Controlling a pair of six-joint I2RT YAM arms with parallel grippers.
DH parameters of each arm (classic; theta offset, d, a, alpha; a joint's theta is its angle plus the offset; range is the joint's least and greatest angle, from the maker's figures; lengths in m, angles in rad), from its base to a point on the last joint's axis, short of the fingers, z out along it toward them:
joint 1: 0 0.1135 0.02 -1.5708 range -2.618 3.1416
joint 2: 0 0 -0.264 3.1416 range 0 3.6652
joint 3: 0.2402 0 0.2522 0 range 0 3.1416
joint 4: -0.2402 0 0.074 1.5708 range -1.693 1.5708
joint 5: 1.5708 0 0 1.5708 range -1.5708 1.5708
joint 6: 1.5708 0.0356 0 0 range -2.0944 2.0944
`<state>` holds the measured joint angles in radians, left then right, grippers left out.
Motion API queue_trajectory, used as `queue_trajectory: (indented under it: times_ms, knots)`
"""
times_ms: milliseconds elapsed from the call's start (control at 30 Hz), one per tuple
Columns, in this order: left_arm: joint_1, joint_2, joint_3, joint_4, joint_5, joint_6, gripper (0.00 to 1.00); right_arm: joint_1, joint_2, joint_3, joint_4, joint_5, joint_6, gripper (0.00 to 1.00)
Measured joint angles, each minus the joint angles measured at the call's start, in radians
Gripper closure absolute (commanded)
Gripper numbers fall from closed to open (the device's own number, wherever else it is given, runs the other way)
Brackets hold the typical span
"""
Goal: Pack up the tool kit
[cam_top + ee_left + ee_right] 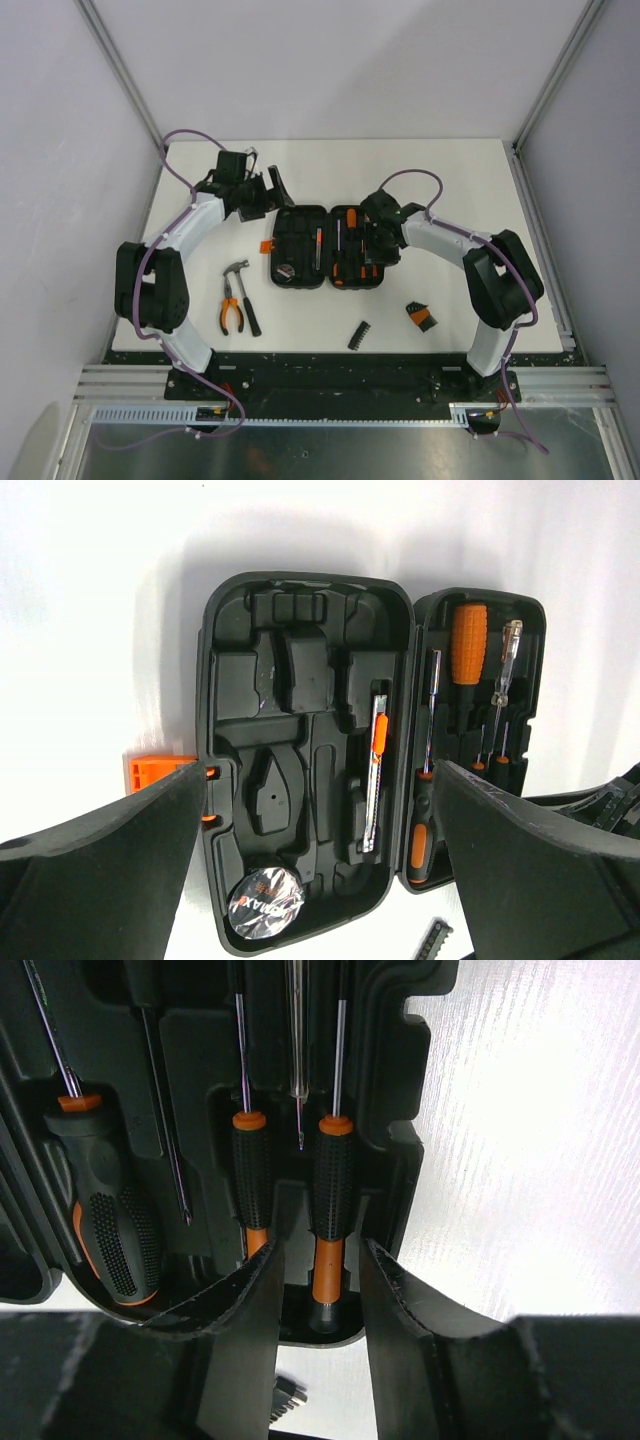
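The tool kit case (300, 232) lies open in the middle of the table, its orange latch (266, 246) on the left. In the left wrist view its left half (300, 680) holds a utility knife (378, 770) and a silver disc (266, 905). My left gripper (268, 195) hangs wide open over the case's far left corner, holding nothing. My right gripper (322, 1250) stands over the right half, jaws apart on either side of a small orange-and-black screwdriver (333, 1180) lying in its slot, a gap on each side. Other screwdrivers (105, 1220) sit beside it.
A hammer (240, 290) and orange-handled pliers (231, 312) lie loose on the table left of the case. A black bit strip (358, 335) and a small black-and-orange piece (420, 316) lie in front of it. Grey walls and metal rails ring the white table (450, 180).
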<state>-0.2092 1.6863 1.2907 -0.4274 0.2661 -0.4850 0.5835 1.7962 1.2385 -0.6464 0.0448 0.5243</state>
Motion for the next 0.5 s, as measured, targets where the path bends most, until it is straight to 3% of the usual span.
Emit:
queue_trajectory:
  times_ms: [100, 333, 500]
  knots:
    - [0.000, 0.000, 0.000, 0.000, 0.000, 0.001, 0.01, 0.000, -0.003, 0.000, 0.001, -0.002, 0.003, 0.61]
    - [0.000, 0.000, 0.000, 0.000, 0.000, 0.008, 0.01, -0.005, -0.020, 0.007, 0.000, 0.000, -0.001, 0.86]
    - [0.000, 0.000, 0.000, 0.000, 0.000, 0.008, 0.01, -0.006, -0.020, 0.017, -0.005, 0.000, -0.002, 0.91]
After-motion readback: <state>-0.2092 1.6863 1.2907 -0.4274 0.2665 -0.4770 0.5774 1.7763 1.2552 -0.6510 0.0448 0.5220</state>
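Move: The small screwdriver just let go lies in the case's right half under your right fingers, which stand astride its orange end; the middle of its handle is about 2 cm ahead and 1 cm below. Its twin small screwdriver lies some 3 cm to the left of it, level with it, and the fat-handled screwdriver roughly 7 cm left of your hand and 2 cm ahead. From the left hand that first handle is about 21 cm right, 12 cm back and 11 cm lower. Ease the right gripper straight up about 1 cm off the small screwdriver's orange end, with a slight drift forward along the handle. Once it starts to rise, bring the half-open fingers nearly shut above the orange end, keeping them pointed down with hardly any turn of the wrist. ##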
